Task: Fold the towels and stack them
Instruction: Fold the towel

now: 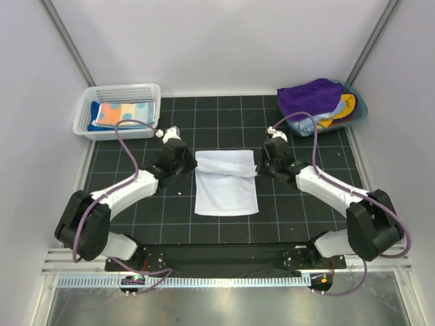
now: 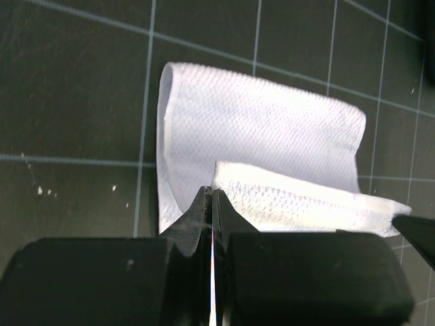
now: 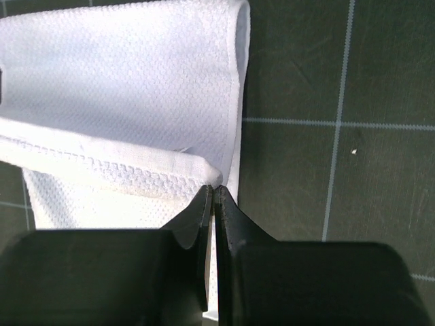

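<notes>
A plain white towel (image 1: 226, 193) lies in the middle of the dark grid mat, its far edge lifted and curled back over itself. My left gripper (image 1: 189, 160) is shut on that edge's left corner; in the left wrist view the white towel (image 2: 265, 129) meets the closed left gripper (image 2: 211, 192). At the edge's right corner my right gripper (image 1: 264, 161) is shut. The right wrist view shows the right gripper (image 3: 211, 190) pinching the hemmed corner of the white towel (image 3: 122, 88). A purple towel (image 1: 309, 95) tops a heap at the back right. A polka-dot towel (image 1: 122, 114) lies at the back left.
A white mesh basket (image 1: 88, 109) at the back left holds the polka-dot towel. A teal tub (image 1: 358, 105) at the back right holds the purple towel and other coloured cloth. White walls close in on three sides; both arm bases sit at the near edge.
</notes>
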`<state>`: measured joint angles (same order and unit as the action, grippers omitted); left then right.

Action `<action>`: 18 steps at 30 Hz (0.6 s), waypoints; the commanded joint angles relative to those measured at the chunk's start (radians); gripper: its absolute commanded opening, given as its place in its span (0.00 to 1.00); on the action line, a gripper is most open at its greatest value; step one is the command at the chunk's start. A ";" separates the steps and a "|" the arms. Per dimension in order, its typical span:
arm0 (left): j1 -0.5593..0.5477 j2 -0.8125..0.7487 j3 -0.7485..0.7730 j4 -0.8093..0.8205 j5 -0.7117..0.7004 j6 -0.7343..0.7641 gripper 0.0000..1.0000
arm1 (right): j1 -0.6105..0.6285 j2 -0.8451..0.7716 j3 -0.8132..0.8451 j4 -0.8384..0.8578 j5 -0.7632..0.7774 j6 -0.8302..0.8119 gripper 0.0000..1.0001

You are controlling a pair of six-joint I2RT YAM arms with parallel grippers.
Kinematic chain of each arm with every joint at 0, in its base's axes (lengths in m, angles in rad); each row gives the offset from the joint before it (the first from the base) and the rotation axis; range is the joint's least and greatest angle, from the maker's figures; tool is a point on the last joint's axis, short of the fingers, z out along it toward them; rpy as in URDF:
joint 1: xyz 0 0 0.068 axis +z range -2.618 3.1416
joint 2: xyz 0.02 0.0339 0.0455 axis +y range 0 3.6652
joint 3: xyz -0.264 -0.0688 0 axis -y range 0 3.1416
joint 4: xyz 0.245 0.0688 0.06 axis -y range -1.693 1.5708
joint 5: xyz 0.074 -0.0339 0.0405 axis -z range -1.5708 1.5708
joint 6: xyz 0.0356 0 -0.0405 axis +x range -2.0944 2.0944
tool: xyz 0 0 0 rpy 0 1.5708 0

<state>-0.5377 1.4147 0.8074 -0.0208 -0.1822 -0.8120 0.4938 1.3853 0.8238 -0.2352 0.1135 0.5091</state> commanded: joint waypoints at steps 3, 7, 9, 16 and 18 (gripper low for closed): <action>-0.008 -0.095 -0.062 -0.044 -0.037 -0.018 0.00 | 0.031 -0.107 -0.057 0.024 0.041 0.020 0.01; -0.022 -0.125 -0.085 -0.048 0.004 -0.018 0.00 | 0.052 -0.118 -0.083 0.019 0.038 0.040 0.01; -0.033 -0.141 -0.103 -0.053 0.010 -0.019 0.00 | 0.077 -0.126 -0.094 0.017 0.055 0.055 0.01; -0.056 -0.203 -0.168 -0.056 0.026 -0.022 0.00 | 0.137 -0.163 -0.110 -0.015 0.129 0.106 0.01; -0.056 -0.235 -0.191 -0.059 0.029 -0.021 0.00 | 0.149 -0.172 -0.115 -0.022 0.135 0.114 0.01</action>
<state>-0.5892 1.2366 0.6407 -0.0818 -0.1566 -0.8310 0.6247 1.2617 0.7139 -0.2596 0.1925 0.5850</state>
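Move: The left hand still holds one corner of the white towel's raised edge; the towel's near left corner lies about 16 cm back from it, level sideways and some 9 cm below, with the fold's left end about 8 cm ahead. From the right hand, still holding the other corner, the near right corner is roughly 15 cm back and 8 cm down, and the fold's right end about 9 cm ahead, 1 cm left. The white basket sits some 24 cm ahead and 30 cm left of the left hand. Both hands keep their shut grip on the white towel's raised corners and draw that edge back over the lower layer towards the towel's near edge, the left by about 6 cm and the right by about 4.5, slower than they came. The left sinks a little on the way while the right rises slightly and dips again, drifting about 1 cm left, and both wrists stay almost unturned with the edge stretched between them. ##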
